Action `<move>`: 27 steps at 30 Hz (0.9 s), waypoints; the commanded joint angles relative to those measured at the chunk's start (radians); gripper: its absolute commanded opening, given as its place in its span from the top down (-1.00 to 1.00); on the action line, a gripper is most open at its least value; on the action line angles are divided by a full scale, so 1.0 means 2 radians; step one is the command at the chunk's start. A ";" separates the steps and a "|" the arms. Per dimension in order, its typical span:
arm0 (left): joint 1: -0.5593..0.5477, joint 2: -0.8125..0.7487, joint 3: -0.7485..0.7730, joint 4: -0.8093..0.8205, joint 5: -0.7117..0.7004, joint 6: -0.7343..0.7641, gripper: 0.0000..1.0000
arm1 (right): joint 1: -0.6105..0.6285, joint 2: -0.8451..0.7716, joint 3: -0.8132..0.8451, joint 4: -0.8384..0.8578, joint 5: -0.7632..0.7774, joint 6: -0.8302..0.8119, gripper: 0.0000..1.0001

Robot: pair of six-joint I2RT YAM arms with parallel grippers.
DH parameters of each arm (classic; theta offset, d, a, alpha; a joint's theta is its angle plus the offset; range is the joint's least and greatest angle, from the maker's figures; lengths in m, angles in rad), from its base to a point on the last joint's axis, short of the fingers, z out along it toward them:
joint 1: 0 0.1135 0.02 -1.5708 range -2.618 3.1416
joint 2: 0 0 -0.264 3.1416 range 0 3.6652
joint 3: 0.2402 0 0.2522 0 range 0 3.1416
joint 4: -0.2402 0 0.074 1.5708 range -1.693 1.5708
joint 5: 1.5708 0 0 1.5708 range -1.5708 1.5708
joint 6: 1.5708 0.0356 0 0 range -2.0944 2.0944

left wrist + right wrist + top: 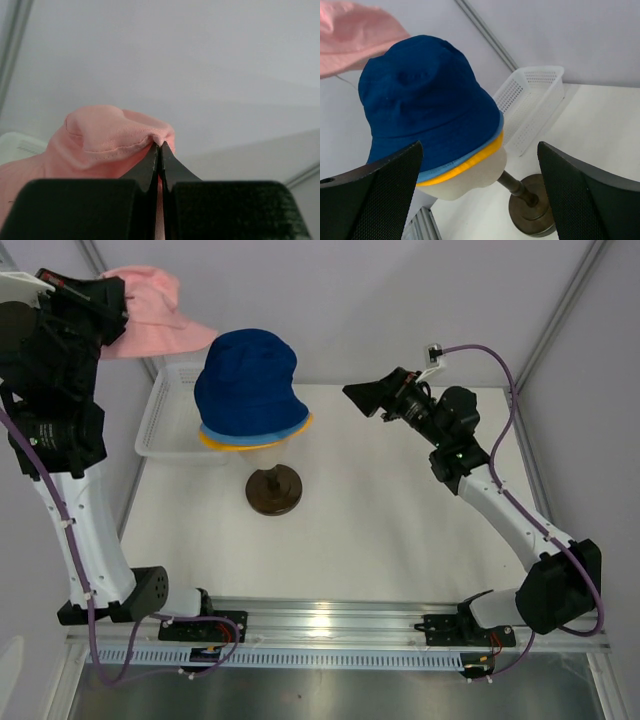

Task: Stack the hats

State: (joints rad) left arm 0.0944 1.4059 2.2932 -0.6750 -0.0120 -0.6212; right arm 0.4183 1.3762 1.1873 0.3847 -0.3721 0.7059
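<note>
A dark navy hat (245, 380) (427, 95) tops the stack on the cream mannequin head (470, 177). Under it show the brims of a light blue hat (440, 170) and a yellow hat (478, 157). Up at the back left, my left gripper (118, 312) (160, 146) is shut on a fold of the pale pink hat (150, 315) (100, 140), which hangs in the air left of and above the stack. My right gripper (365, 398) (479, 145) stands open, just right of the stack and apart from it, with nothing held.
The head's dark brown round base (274, 490) (535, 210) stands mid-table. A white mesh basket (160, 430) (535, 95) lies behind the stack at the left. Frame posts rise at the back corners.
</note>
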 commanded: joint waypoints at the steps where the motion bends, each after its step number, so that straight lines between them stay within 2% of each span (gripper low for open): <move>1: -0.030 0.021 0.033 0.079 0.023 -0.067 0.99 | 0.015 -0.016 0.024 0.019 -0.018 -0.002 -0.99; 5: -0.127 0.070 0.093 0.096 0.009 -0.037 0.99 | 0.044 -0.043 0.012 0.008 0.008 -0.027 -0.99; 8: -0.162 0.101 0.096 0.113 0.013 -0.034 0.99 | 0.048 -0.054 0.008 -0.001 0.014 -0.033 -0.99; 11: -0.188 0.119 0.093 0.091 0.008 -0.015 0.99 | 0.048 -0.069 0.002 -0.019 0.029 -0.041 -0.99; 16: -0.224 0.075 0.014 0.077 -0.066 0.054 0.99 | 0.048 -0.100 -0.031 -0.024 0.082 -0.045 -0.99; 20: -0.236 0.029 -0.057 0.091 -0.086 0.082 0.99 | 0.046 -0.101 -0.033 -0.020 0.103 -0.030 -0.99; 27: -0.270 -0.030 -0.092 0.092 -0.142 0.148 0.99 | 0.047 -0.095 -0.080 0.069 0.100 0.043 -0.99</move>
State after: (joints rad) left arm -0.4213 1.4509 2.1315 -0.5510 -0.2054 -0.4274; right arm 0.5125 1.1858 1.0672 0.3916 -0.1905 0.7139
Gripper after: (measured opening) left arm 0.009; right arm 0.993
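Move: Ahead of the left hand, which already holds the pink hat by its edge, the hat stack on the stand lies about 4 cm farther out, 15 cm to the right, its middle some 18 cm lower. The empty basket is roughly 14 cm ahead, 5 cm left, 58 cm down. From the open right hand, the pink hat is about 28 cm left, level fore-and-aft and 18 cm higher; the stack is 19 cm left, level fore-and-aft and 2 cm higher. Swinging about 16 cm to the right, the left hand carries the pink hat over the blue-topped stack, arcing slightly up and out before sinking and easing back, and turns some 20 degrees clockwise with its fingers still shut on the edge. The right hand, staying wide open beside the stack, draws back about 5 cm and rises a little. ##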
